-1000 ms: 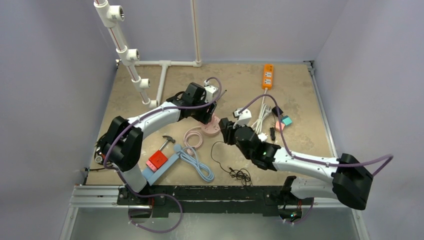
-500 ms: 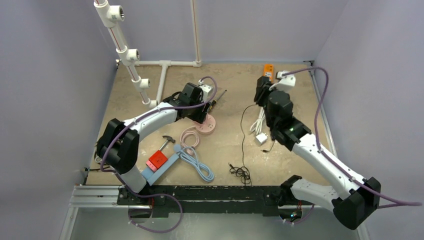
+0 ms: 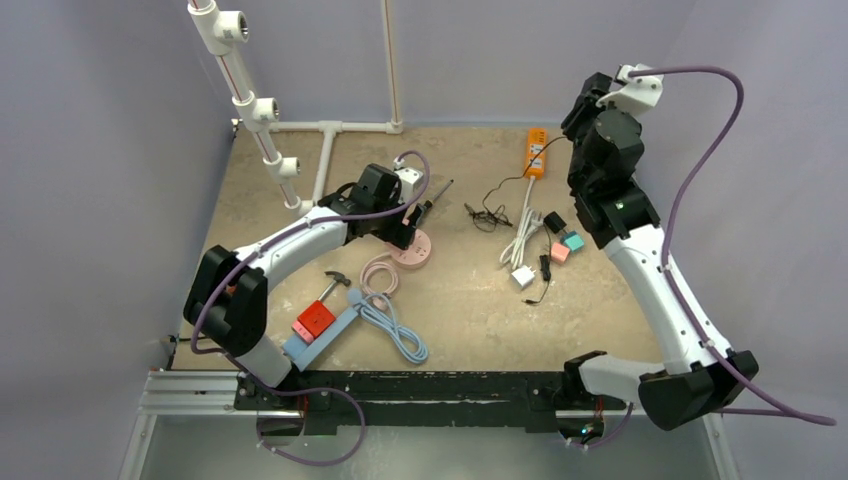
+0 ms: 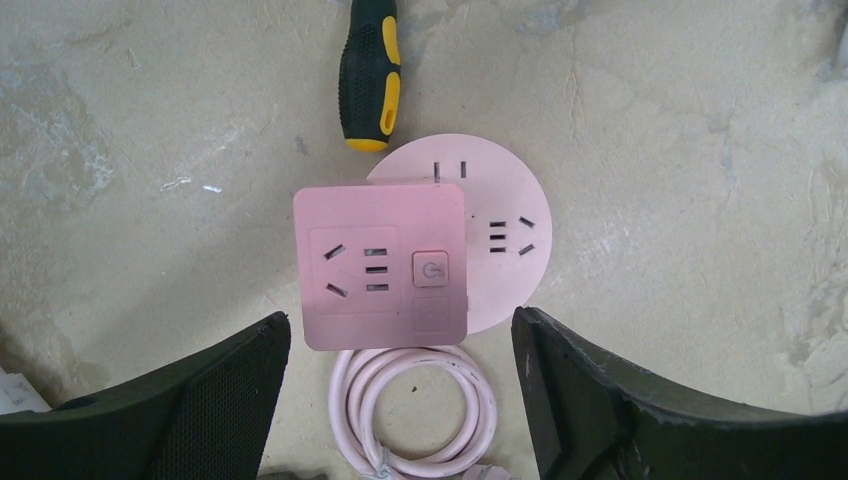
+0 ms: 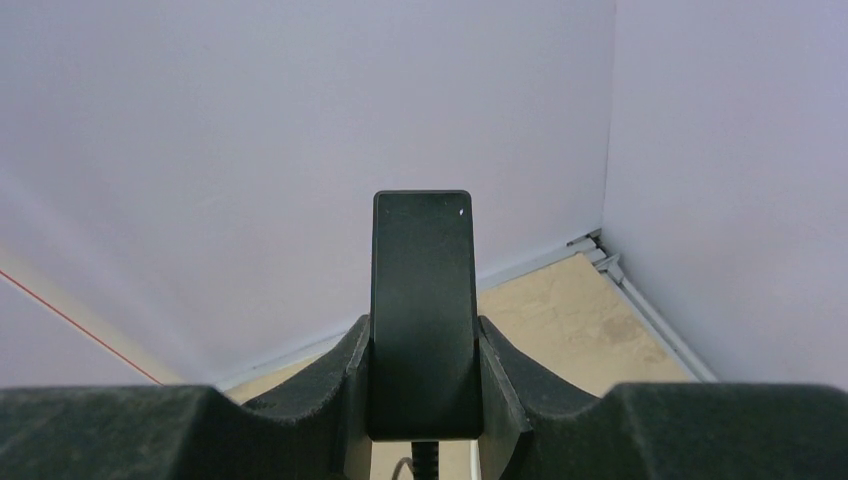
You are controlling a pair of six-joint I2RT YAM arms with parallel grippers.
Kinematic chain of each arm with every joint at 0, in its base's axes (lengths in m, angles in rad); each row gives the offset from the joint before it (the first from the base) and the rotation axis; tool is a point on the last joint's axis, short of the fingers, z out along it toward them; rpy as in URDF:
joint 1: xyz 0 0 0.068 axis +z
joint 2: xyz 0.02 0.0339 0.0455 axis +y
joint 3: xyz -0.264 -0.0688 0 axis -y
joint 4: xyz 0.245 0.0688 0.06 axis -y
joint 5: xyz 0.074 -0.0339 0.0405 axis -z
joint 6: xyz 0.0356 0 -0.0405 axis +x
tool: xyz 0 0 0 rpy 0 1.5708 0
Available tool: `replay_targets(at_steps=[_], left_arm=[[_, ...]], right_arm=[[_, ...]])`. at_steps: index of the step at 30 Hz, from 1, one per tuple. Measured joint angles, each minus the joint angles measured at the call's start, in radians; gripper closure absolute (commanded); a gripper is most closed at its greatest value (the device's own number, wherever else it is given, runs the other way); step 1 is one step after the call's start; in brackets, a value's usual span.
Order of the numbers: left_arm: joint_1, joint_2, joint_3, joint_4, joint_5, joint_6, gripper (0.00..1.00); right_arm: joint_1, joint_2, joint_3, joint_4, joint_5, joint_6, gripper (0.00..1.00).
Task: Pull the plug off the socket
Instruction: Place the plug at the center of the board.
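The pink square socket (image 4: 380, 265) sits on its round pink base (image 4: 500, 240) on the table, with no plug in its slots. My left gripper (image 4: 400, 400) hovers just above it (image 3: 418, 250), open, one finger on each side and touching nothing. My right gripper (image 5: 422, 335) is raised high at the back right (image 3: 592, 100), shut on the black plug (image 5: 422, 290). The plug's thin black cord (image 3: 500, 195) hangs down to the table and ends in a tangle.
A black-and-yellow screwdriver (image 4: 370, 70) lies just beyond the socket, and a coiled pink cable (image 4: 410, 410) lies before it. An orange power strip (image 3: 537, 152), white cable with adapter (image 3: 522, 250), white pipes (image 3: 255, 100), a hammer (image 3: 335, 282) and a blue cable (image 3: 395, 330) lie around.
My right arm swung from beside the pink socket up to the back right corner with the black plug, dragging its cord along. My left gripper's jaws widened off the socket.
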Motion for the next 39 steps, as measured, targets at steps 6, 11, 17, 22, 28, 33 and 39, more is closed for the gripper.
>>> replay_targets(at_steps=[6,11,17,22,28,33,39], left_arm=[[0.0,-0.009,-0.002,0.0,0.023,0.0,0.19],[0.0,-0.01,-0.005,0.0,0.025,0.0,0.18],[0.0,-0.013,-0.006,0.0,0.017,-0.001,0.18],[0.0,-0.013,-0.006,0.0,0.017,-0.001,0.18],[0.0,-0.013,-0.006,-0.001,0.018,-0.003,0.18],[0.0,-0.023,-0.007,0.0,0.021,-0.011,0.18],[0.0,-0.087,-0.06,0.038,-0.012,-0.027,0.16]], right_arm=[[-0.01,0.015,-0.161,0.045,-0.008,0.011,1.0],[-0.028,0.115,-0.317,0.05,-0.075,0.046,1.0],[-0.051,0.188,-0.443,0.063,-0.194,0.118,1.0],[-0.129,0.211,-0.495,0.086,-0.281,0.195,0.97],[-0.185,0.233,-0.59,0.109,-0.365,0.27,0.65],[-0.185,0.244,-0.631,0.131,-0.403,0.311,0.28],[-0.195,0.215,-0.648,0.155,-0.423,0.324,0.01]])
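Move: The right hand still grips the black plug high up, its cord trailing. The bare spot it is taken to lies almost straight below, roughly 38 cm down and about 1 cm ahead and 1 cm left. Around that spot, from the hand and near table height: white cable bundle level and 4 cm left, black adapter 3 cm ahead and 3 cm right, teal plug level and 7 cm right, pink plug 4 cm back and 4 cm right. From the left hand the spot lies some 31 cm right, 4 cm ahead and a little lower. The right fingers let go of the black plug at the foot of a fast drop of about 35 cm, opening almost fully just right of the white cable bundle and beside the black adapter. On the way down the hand bulges some 3 cm forward and comes back, while the wrist tips about 40 degrees further down. ##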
